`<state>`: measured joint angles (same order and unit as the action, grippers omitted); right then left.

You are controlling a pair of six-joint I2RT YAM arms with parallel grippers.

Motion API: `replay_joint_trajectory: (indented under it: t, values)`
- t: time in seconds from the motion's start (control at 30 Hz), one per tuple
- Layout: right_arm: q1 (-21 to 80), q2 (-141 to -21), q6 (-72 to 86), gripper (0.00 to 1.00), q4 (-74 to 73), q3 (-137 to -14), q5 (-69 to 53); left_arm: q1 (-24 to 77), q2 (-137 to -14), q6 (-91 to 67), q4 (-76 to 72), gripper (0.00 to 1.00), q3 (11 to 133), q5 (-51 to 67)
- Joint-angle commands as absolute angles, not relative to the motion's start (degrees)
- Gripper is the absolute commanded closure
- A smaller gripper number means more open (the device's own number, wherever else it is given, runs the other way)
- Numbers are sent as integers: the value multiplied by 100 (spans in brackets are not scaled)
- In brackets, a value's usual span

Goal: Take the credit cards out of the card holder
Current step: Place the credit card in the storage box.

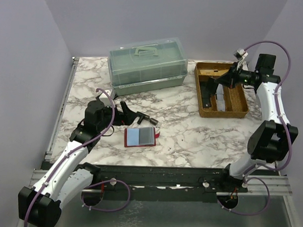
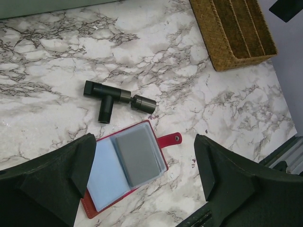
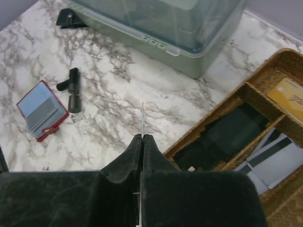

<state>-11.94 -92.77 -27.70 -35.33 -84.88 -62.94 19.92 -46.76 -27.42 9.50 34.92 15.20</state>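
The red card holder lies open on the marble table, its snap strap pointing right. Two credit cards show in its clear sleeves, a pale blue one and a grey one. My left gripper hovers open well above the holder, one finger at each side, touching nothing. It sits left of the holder in the top view. My right gripper is over the near edge of the wicker tray, shut on a thin card seen edge-on.
A black T-shaped tool lies just beyond the holder. A translucent green lidded box stands at the back. The wicker tray at the right holds black wallets, a yellow card and grey-white cards.
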Motion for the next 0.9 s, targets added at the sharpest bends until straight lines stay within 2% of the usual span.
replay_joint_trajectory:
  t: [0.0, 0.23, 0.87]
  values:
    - [-1307, -9915, -3245, 100, -4412, -9300, -5849, 1952, -4508, -2602, 984, 8, 3533, 1494]
    - [-1317, -10909, -3540, 100, -4848, -10362, -5317, 1925, -4439, -2610, 984, 8, 3526, 1529]
    - [-1298, -13109, -3186, 99, -5423, -12006, -5532, 1879, -4516, -2615, 984, 8, 3518, 1477]
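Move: The right hand, already pinching a thin card that sticks out beyond its tips, hovers over the woven storage box. The black cards in its left compartment lie about 9 cm ahead, 4 cm to the left and 18 cm below. The silver cards sit some 8 cm ahead and 5 cm to the right, the gold card about 23 cm ahead and 3 cm to the right. From the idle left hand the black cards are roughly 24 cm ahead and 46 cm to the right. Forward and a little to the right at first, then more and more steeply down, the right hand brings the pinched card into place over the black cards' compartment, ending some 10 cm farther out, 5 cm to the right and 11 cm lower. The wrist tips the fingers about 15 degrees downward; they stay shut on the card. ##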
